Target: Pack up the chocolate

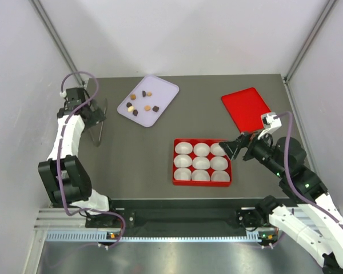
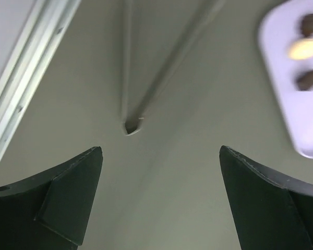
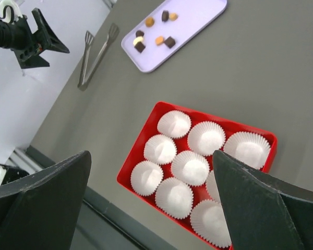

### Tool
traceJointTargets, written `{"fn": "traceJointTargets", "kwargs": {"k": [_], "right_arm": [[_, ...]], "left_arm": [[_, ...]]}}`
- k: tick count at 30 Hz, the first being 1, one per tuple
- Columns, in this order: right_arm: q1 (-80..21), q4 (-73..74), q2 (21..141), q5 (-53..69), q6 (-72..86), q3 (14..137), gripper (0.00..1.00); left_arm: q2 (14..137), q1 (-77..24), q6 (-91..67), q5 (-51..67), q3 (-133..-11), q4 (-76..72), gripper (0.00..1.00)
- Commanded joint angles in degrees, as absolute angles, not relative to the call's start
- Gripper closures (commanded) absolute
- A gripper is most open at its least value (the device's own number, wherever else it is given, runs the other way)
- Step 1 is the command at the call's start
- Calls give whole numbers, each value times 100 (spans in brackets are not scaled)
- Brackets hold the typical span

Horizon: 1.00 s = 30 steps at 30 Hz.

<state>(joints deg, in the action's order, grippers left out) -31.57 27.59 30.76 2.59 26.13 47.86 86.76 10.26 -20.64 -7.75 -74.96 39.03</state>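
Several small chocolate pieces (image 1: 147,107), dark brown and tan, lie on a lavender tray (image 1: 163,88) at the back of the table. My left gripper (image 1: 97,114) is open beside the far left edge. Thin metal tongs (image 1: 99,130) lie on the table just below it. In the left wrist view my open left gripper (image 2: 160,151) holds nothing, the tongs' hinge (image 2: 130,127) lies just ahead, and chocolate (image 2: 305,48) shows at the right. My right gripper (image 1: 231,147) is open and empty above the far right corner of a red box (image 1: 174,165) of white paper cups (image 1: 201,162).
A red lid (image 1: 247,108) lies flat at the back right. The right wrist view looks past my open right gripper (image 3: 151,154) at the red box (image 3: 147,129), the tray (image 3: 198,15), chocolate (image 3: 168,41) and tongs (image 3: 94,54). White walls enclose the table.
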Motion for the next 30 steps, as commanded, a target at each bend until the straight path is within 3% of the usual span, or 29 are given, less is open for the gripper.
{"fn": "traceJointTargets", "kwargs": {"k": [1,19,30], "right_arm": [[-3094,2417,3181,624,2593,4702,0],[-3094,2435,3076,325,2189,4649,0],[-3102,2364,3164,299,2092,4465,0]], "left_arm": [[8587,1274,-1942,-931,-7199,3499,1],[10467,1485,-1081,-483,-7462,2865,3],[11573,1512,-809,-510,-8419,3023,7]]}}
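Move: The tongs lie on the table under the left gripper, their middle about 5 cm ahead, 4 cm to its left and 15 cm below, with the hinge end pointing back towards the robot. At the same depth, the yellow chocolate is some 12 cm ahead and 14 cm right, and the middle of the lilac tray about 16 cm ahead and 22 cm right. From the right hand the tongs are roughly 23 cm ahead, 58 cm left and 28 cm below. Bring the left gripper about 13 cm down onto the hinge half of the tongs with its fingers kept open. Ease left some 3 cm as you start down, tip the fingers about 15 degrees more steeply downward, then slide about 4 cm forward along the tongs while still sinking slightly. Let the empty right hand sink about 3 cm near the red box. ##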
